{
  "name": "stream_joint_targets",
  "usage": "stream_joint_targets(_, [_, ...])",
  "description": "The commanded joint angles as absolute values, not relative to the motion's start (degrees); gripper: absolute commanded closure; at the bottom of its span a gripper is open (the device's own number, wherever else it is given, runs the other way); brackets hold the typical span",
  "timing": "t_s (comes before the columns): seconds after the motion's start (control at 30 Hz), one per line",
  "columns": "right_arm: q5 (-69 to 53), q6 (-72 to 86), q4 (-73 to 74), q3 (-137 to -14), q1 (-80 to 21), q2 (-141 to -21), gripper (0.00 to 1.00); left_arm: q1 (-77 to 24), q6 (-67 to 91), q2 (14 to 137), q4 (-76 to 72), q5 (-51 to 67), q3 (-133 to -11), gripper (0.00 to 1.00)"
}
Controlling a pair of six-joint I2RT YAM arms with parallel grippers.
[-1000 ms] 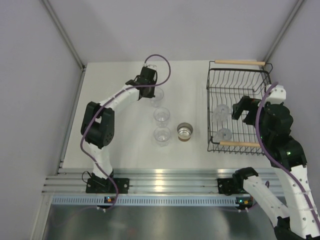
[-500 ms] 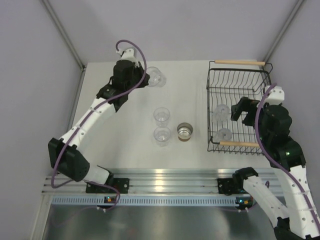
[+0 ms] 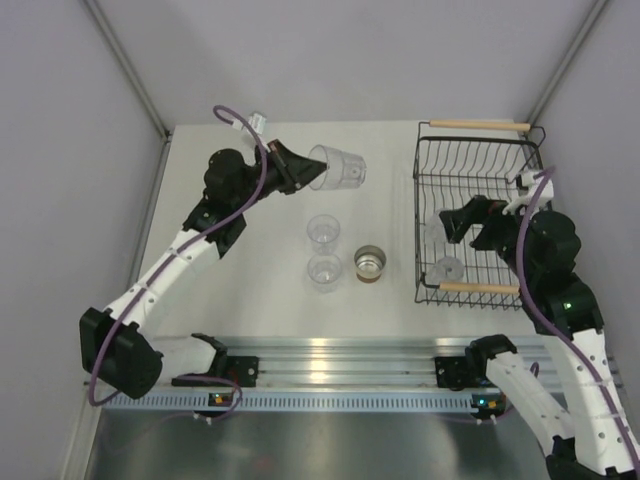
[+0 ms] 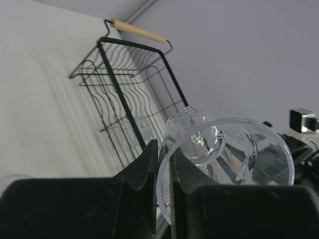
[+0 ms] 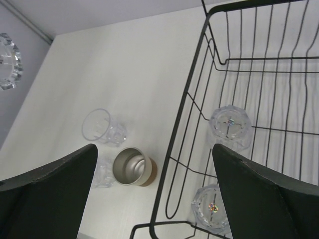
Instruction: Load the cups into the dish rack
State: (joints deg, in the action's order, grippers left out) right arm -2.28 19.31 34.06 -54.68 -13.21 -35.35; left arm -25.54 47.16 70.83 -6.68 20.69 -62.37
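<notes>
My left gripper is shut on the rim of a clear cup, held in the air on its side with its base toward the dish rack. In the left wrist view the fingers pinch the cup's wall, one inside and one outside. Two clear cups and a silver-lined brown cup stand on the table. Two clear cups sit upside down in the rack. My right gripper hangs open and empty above the rack's left side.
The rack's wooden handles lie at its far and near ends. Grey walls close in the table at the back and both sides. The metal rail with the arm bases runs along the near edge.
My left arm has lifted the clear cup off the table, tipped it onto its side and carried it right toward the rack. The right gripper has shifted slightly left over the rack.
</notes>
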Motion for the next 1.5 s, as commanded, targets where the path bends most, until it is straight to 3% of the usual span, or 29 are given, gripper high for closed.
stream_joint_targets(0.0, [-12.98, 23.28, 24.88, -53.36, -11.69, -34.28, 0.00, -25.58, 61.68, 69.43, -27.13, 33.12, -58.46, 1.00])
stream_joint_targets(0.3, [-29.77, 34.62, 3.91, -46.07, -9.41, -30.76, 0.01, -27.07, 64.51, 65.66, -30.49, 34.28, -56.95, 1.00])
stream_joint_targets(0.73, [-41.22, 49.38, -23.79, -39.29, -8.79, -30.68, 0.01, -33.30, 66.71, 68.37, -33.13, 32.17, -57.48, 1.00])
stream_joint_targets(1.07, [-44.12, 54.40, -32.50, -36.66, -8.79, -31.90, 0.01, -39.54, 65.92, 73.38, -34.36, 29.27, -60.99, 1.00])
stream_joint_targets(1.47, [-44.38, 51.86, -30.85, -35.95, -8.79, -31.47, 0.01, -46.58, 65.74, 79.45, -37.18, 27.33, -64.86, 1.00])
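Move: The left hand already holds a clear cup sideways by its rim, the cup's middle some 6 cm to its right; the right gripper's open fingers are about 32 cm right, 10 cm back and 5 cm lower. Under the left hand, about 29 cm down, stand a cup 2 cm ahead and 3 cm left, another 8 cm back and 3 cm left, and the steel cup 6 cm back and 9 cm right. From the right hand the held cup lies about 26 cm left, 10 cm ahead, 5 cm above; a racked cup sits 12 cm ahead, 6 cm left, 24 cm below. Back and slightly up at first, then mainly to the right, the left hand carries the cup towards the right gripper, ending about 12 cm right and 11 cm back, turned some 30 degrees clockwise with its grip kept. The right hand goes left and up about 10 cm each and back about 6 cm, swinging its wide-open fingers round to point left, forward and upward at the cup's base. ##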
